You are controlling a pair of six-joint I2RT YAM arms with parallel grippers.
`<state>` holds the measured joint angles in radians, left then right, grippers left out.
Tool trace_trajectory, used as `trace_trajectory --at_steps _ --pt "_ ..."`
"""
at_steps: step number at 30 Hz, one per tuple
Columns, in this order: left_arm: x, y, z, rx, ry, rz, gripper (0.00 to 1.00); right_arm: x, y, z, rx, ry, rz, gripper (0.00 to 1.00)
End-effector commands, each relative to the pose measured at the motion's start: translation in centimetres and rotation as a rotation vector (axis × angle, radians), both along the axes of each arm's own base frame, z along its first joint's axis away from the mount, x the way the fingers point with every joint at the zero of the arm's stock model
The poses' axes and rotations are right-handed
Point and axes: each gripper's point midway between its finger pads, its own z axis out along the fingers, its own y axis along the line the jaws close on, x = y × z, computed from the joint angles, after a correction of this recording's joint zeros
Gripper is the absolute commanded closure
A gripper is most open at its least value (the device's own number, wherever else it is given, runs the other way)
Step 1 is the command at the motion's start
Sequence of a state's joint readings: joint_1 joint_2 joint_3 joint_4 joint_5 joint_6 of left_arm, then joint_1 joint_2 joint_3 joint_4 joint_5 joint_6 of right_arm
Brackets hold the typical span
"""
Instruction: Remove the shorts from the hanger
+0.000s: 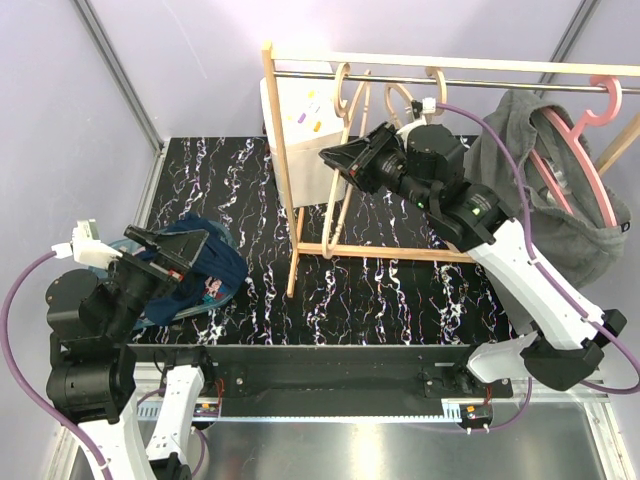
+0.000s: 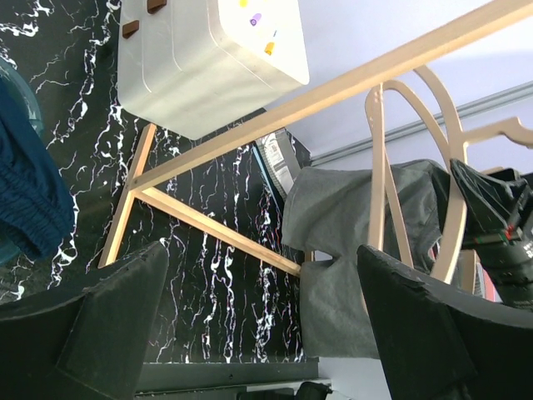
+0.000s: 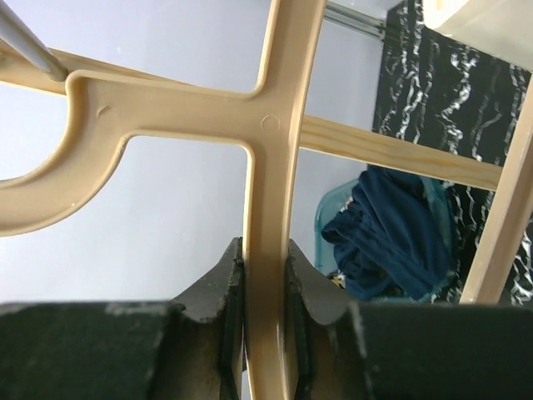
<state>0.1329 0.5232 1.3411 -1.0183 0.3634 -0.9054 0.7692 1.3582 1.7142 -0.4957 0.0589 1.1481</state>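
The dark grey shorts [image 1: 530, 190] hang on a pink hanger [image 1: 592, 160] at the right end of the rack rod; they also show in the left wrist view [image 2: 358, 242]. The navy shorts [image 1: 215, 262] lie in a teal basket at the left, with a bit of the cartoon-print shorts [image 1: 214, 291] beside them. My right gripper [image 1: 338, 160] is shut on a bare beige hanger [image 3: 268, 167] that hangs from the rod. My left gripper [image 1: 165, 250] is open and empty, just above the basket. The navy shorts also show in the right wrist view [image 3: 391, 237].
The wooden rack [image 1: 330, 250] stands mid-table with a metal rod [image 1: 520, 85] on top. Several bare beige hangers [image 1: 395, 100] hang on it. A white box [image 1: 300, 120] stands on the table at the rack's left end. The teal basket [image 3: 329, 221] sits at the table's left.
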Motion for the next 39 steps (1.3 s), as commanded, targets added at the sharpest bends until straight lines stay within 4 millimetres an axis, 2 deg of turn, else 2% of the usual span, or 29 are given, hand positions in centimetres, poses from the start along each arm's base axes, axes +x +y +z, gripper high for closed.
trace_trajectory --at_steps 1,5,9,14,19,21,25,27,28,30,32,33,34,36,37,39 --pt "-0.6 -0.7 1.5 0.016 -0.077 -0.041 0.02 0.8 0.4 2.2 0.093 -0.104 0.000 0.99" --pt "-0.8 -0.7 1.5 0.017 -0.083 -0.043 0.02 1.0 0.4 2.8 0.095 -0.203 -0.002 0.96" --pt "-0.9 -0.7 1.6 0.015 -0.085 -0.042 0.02 2.8 -1.5 1.2 -0.033 -0.153 -0.136 1.00" --pt "-0.8 -0.7 1.3 0.009 -0.079 -0.038 0.02 3.2 -3.7 1.3 -0.136 -0.154 -0.220 1.00" --pt "-0.7 -0.7 1.0 -0.005 -0.070 -0.039 0.02 3.4 -5.4 0.5 -0.245 -0.123 -0.274 1.00" --pt "-0.6 -0.7 0.9 -0.007 -0.067 -0.039 0.02 3.5 -5.6 0.5 -0.269 -0.111 -0.287 1.00" --pt "-0.4 -0.7 0.6 -0.009 -0.059 -0.036 0.02 3.3 -6.1 -1.0 -0.336 -0.051 -0.289 1.00" --pt "-0.4 -0.6 0.7 -0.008 -0.060 -0.033 0.02 3.5 -6.1 -0.8 -0.350 -0.040 -0.296 1.00" --pt "-0.4 -0.6 0.6 -0.009 -0.060 -0.033 0.02 3.3 -6.4 -1.4 -0.385 -0.016 -0.294 1.00" --pt "-0.4 -0.6 0.5 -0.014 -0.057 -0.030 0.02 3.7 -6.4 -0.9 -0.405 -0.012 -0.302 0.99" --pt "-0.4 -0.6 0.3 -0.019 -0.053 -0.030 0.02 3.5 -6.9 -1.6 -0.466 0.022 -0.298 0.99" --pt "-0.4 -0.6 0.2 -0.020 -0.051 -0.026 0.02 3.8 -6.7 -0.8 -0.466 0.014 -0.305 0.99" --pt "-0.4 -0.6 0.2 -0.021 -0.054 -0.025 0.02 3.5 -7.1 -1.7 -0.514 0.042 -0.299 1.00" --pt "-0.3 -0.5 0.1 -0.021 -0.048 -0.023 0.02 3.9 -7.2 -1.0 -0.535 0.040 -0.312 1.00" --pt "-0.4 -0.6 0.1 -0.022 -0.048 -0.026 0.02 3.6 -7.7 -1.8 -0.579 0.066 -0.310 1.00" --pt "-0.3 -0.5 0.0 -0.023 -0.044 -0.024 0.02 3.7 -7.8 -1.9 -0.597 0.070 -0.314 1.00"
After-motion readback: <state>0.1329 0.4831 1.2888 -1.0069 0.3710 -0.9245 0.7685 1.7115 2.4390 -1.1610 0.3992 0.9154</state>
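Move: Above and ahead of the right hand, which already pinches the bare wooden hanger, the rack's rod passes the hanger's hook roughly 9 cm farther out and 9 cm higher, straight ahead. The rack's left post top stands about 13 cm to the left of that spot on the rod, level with it, and the second wooden hanger's hook is some 17 cm to its right. From the left hand, the hook's spot on the rod lies about 27 cm ahead, 30 cm right and 14 cm up. Keeping its pinch on the bare hanger beside the neck, the right hand edges forward and about 1 cm left, then swings some 6 cm to the right while still easing forward, about 4 cm in all, below the rod and away from the left post. The wrist rolls some 25 degrees, its left side dropping, and turns about 15 degrees clockwise, swinging the hanger with its hook kept at the rod. ##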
